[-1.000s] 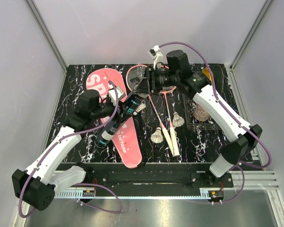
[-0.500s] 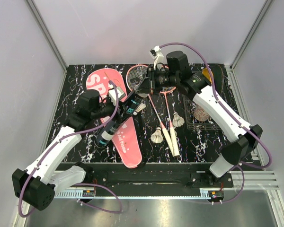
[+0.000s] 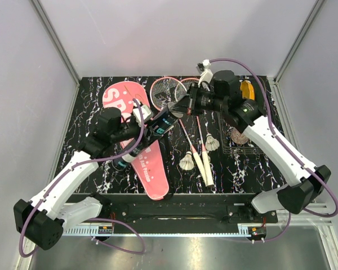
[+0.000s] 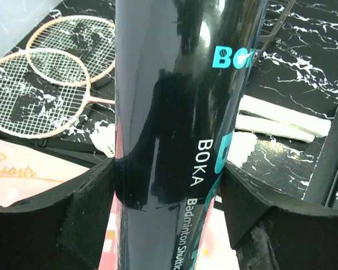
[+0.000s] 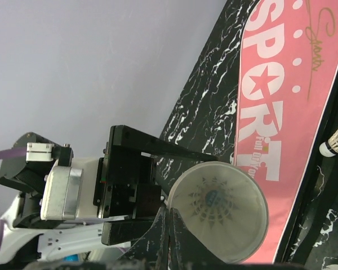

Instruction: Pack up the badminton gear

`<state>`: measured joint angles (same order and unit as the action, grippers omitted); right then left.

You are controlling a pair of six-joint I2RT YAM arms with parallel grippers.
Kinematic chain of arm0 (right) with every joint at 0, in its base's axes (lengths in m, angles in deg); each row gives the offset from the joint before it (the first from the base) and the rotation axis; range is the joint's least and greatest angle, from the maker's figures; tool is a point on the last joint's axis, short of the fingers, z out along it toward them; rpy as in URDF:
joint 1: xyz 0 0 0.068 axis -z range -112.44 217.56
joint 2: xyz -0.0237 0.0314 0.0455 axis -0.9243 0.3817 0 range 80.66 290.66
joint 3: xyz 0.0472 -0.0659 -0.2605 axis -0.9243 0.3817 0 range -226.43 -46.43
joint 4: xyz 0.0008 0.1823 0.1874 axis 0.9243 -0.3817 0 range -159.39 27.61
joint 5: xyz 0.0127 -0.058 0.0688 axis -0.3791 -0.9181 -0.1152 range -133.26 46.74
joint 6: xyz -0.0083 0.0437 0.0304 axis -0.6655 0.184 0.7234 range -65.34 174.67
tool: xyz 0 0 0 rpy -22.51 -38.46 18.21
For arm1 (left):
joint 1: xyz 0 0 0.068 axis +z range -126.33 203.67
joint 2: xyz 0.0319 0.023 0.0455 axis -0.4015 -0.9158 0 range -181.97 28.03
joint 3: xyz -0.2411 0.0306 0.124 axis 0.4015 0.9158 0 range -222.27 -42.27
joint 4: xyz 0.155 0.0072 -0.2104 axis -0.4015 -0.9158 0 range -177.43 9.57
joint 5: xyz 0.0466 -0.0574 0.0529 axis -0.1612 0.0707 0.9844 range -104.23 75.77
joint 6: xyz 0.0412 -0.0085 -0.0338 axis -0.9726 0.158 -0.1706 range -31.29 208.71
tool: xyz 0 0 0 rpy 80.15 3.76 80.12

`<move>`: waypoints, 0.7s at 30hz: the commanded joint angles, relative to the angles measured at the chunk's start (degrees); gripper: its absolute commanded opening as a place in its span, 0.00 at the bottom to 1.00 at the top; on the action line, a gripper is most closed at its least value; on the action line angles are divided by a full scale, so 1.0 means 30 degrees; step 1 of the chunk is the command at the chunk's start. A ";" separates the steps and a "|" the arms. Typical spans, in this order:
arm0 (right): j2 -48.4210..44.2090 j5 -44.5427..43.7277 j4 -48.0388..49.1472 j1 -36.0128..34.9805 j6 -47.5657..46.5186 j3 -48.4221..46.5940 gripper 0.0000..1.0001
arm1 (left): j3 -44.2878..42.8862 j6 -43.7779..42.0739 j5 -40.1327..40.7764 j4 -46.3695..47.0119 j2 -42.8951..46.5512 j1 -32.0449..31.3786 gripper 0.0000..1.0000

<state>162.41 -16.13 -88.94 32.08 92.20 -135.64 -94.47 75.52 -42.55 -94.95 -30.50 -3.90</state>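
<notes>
My left gripper (image 3: pixel 139 134) is shut on the black tube (image 3: pixel 159 124) and holds it off the table, mouth tilted up to the right; in the left wrist view the tube (image 4: pixel 174 112) fills the space between the fingers (image 4: pixel 96 197). My right gripper (image 3: pixel 180 111) is shut, its tips (image 5: pixel 170 219) at the rim of the tube's open mouth (image 5: pixel 217 211), where one shuttlecock sits inside. Three shuttlecocks (image 3: pixel 212 142) (image 3: pixel 187 162) lie on the table. Two pink rackets (image 3: pixel 164 93) (image 3: pixel 200 160) lie crossed in the middle. The pink "SPORT" cover (image 3: pixel 149 169) lies under the tube.
A yellow oval disc (image 3: pixel 247 89) lies at the back right. A small pinkish cup (image 3: pixel 238 135) stands in a dark wire basket at the right, under the right arm. Grey walls close the table on three sides.
The right arm drew back to the right and its shut gripper now meets the tube's mouth. The left arm lifted the tube's mouth. The shuttlecock at the mouth no longer sticks out.
</notes>
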 commanded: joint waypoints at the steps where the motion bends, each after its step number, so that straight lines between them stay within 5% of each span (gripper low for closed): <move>1: -0.1880 0.0886 0.2725 0.1163 0.2222 0.0555 0.00 | 0.0234 -0.0232 0.1470 -0.0227 0.0200 0.0402 0.00; 8: -0.2934 0.1678 0.4657 0.2042 0.3454 0.2578 0.00 | 0.0292 -0.0290 0.1470 -0.0256 0.0230 0.0343 0.00; 21: -0.4225 0.0974 0.3518 0.2629 0.2340 0.2844 0.00 | 0.0351 -0.0466 0.1470 -0.0227 0.0113 0.0255 0.00</move>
<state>151.70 -14.20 -81.42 39.64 99.11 -126.55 -92.79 74.75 -39.86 -97.58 -30.26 -3.24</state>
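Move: The lid of the shuttlecock tube, its rim already pinched in the right fingers, has its middle about 2 cm left of the right hand, 1 cm back and 2 cm below. Some 30 cm below that hand, the racket heads lie about 15 cm ahead and 2 cm right, the nearest shuttlecock 8 cm left and 4 cm back. From the left hand, still gripping the tube, the lid is some 12 cm right, 8 cm ahead and 7 cm up. The tube's lid is drawn off its mouth by the right hand, which keeps its pinch and goes about 5 cm right, first dipping slightly, then quickening and rising to finish some 3 cm higher, turning around 10 degrees. The left hand holds the tube back against the pull, then settles about 3 cm down and a little left. ##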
